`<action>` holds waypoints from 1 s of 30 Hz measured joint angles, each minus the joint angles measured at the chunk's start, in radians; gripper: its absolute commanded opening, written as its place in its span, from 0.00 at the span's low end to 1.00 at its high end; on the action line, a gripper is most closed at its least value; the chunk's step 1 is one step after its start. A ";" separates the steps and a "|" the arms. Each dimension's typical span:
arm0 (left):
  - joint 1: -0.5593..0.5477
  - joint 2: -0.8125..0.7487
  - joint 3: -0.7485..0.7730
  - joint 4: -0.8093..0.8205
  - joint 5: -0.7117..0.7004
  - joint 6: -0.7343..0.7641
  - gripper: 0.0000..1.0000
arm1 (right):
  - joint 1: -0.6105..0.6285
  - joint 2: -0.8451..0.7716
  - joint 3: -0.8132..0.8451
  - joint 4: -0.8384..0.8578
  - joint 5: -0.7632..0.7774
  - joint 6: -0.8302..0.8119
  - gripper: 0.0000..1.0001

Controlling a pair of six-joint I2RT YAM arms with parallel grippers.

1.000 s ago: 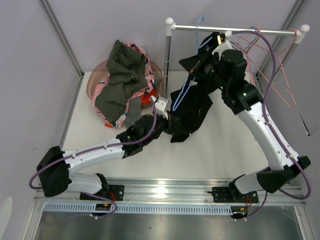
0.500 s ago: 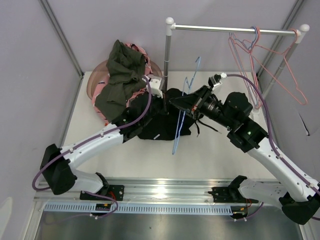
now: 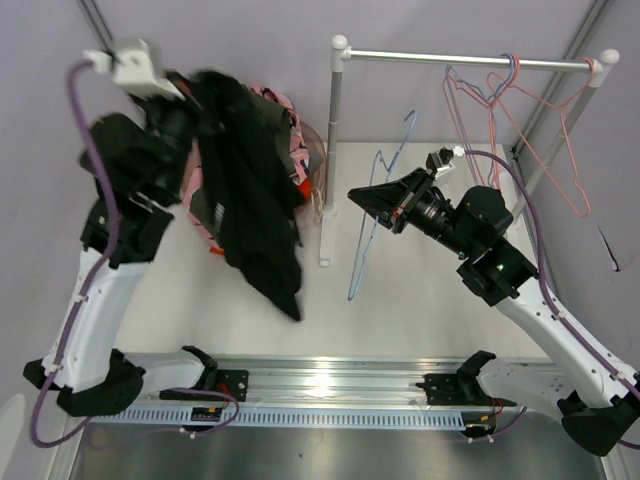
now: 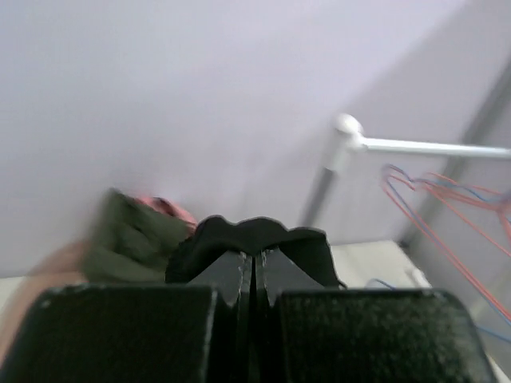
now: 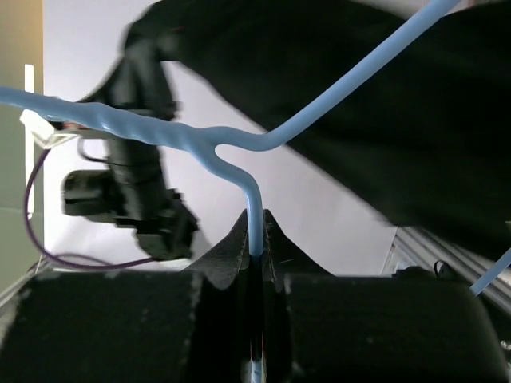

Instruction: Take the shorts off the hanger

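Note:
My left gripper [image 3: 195, 105] is raised high at the back left and is shut on the black shorts [image 3: 255, 215], which hang down in a long fold over the table's left side. In the left wrist view the jaws are closed on a bunch of black cloth [image 4: 255, 235]. My right gripper [image 3: 372, 198] is shut on the neck of a bare light-blue wire hanger [image 3: 362, 255], held in the air right of the rack post. In the right wrist view the blue wire [image 5: 254, 199] sits pinched between the jaws, with the black shorts [image 5: 399, 120] beyond it.
A brown basket [image 3: 312, 150] at the back left holds olive [image 3: 205, 215], pink patterned [image 3: 275, 100] and orange [image 3: 297, 190] garments, partly hidden by the black shorts. The white rack post [image 3: 335, 150] and rail [image 3: 470, 60] stand at the back. Pink and blue empty hangers [image 3: 505, 95] hang at the rail's right end.
The right gripper brought the hanger down from the rail. The left gripper pulled the black shorts off it and swung them up and to the left. The hanger is now bare.

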 measured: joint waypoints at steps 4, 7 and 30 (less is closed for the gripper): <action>0.226 0.235 0.447 -0.081 0.068 0.006 0.00 | -0.045 -0.003 -0.052 0.031 -0.023 0.008 0.00; 0.371 0.529 0.859 -0.086 0.183 -0.034 0.00 | -0.071 -0.003 -0.101 0.061 -0.048 0.017 0.00; 0.365 0.813 0.216 0.117 0.549 -0.227 0.99 | -0.232 0.352 0.008 0.170 -0.265 -0.010 0.00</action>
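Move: The left hand, high up with the black shorts already gripped, has the clothes basket about 19 cm ahead, 8 cm to its left and some 43 cm below; the rack's left post stands about 14 cm ahead, 15 cm to its right, its middle some 28 cm lower. The right hand holds the blue hanger; the rail's left end is about 25 cm ahead, 3 cm left and slightly higher, the hung hangers about 25 cm ahead, 35 cm right and a little lower. Swinging fast, the left hand first arcs up and left by roughly 10 cm, then sweeps forward and down with the black shorts towards the basket, ending about 26 cm farther out and 25 cm lower. Its fingers tip down some 30 degrees, it draws back slightly and opens to let go. The right hand keeps its pinch on the blue hanger, going down and forward towards the rack. ##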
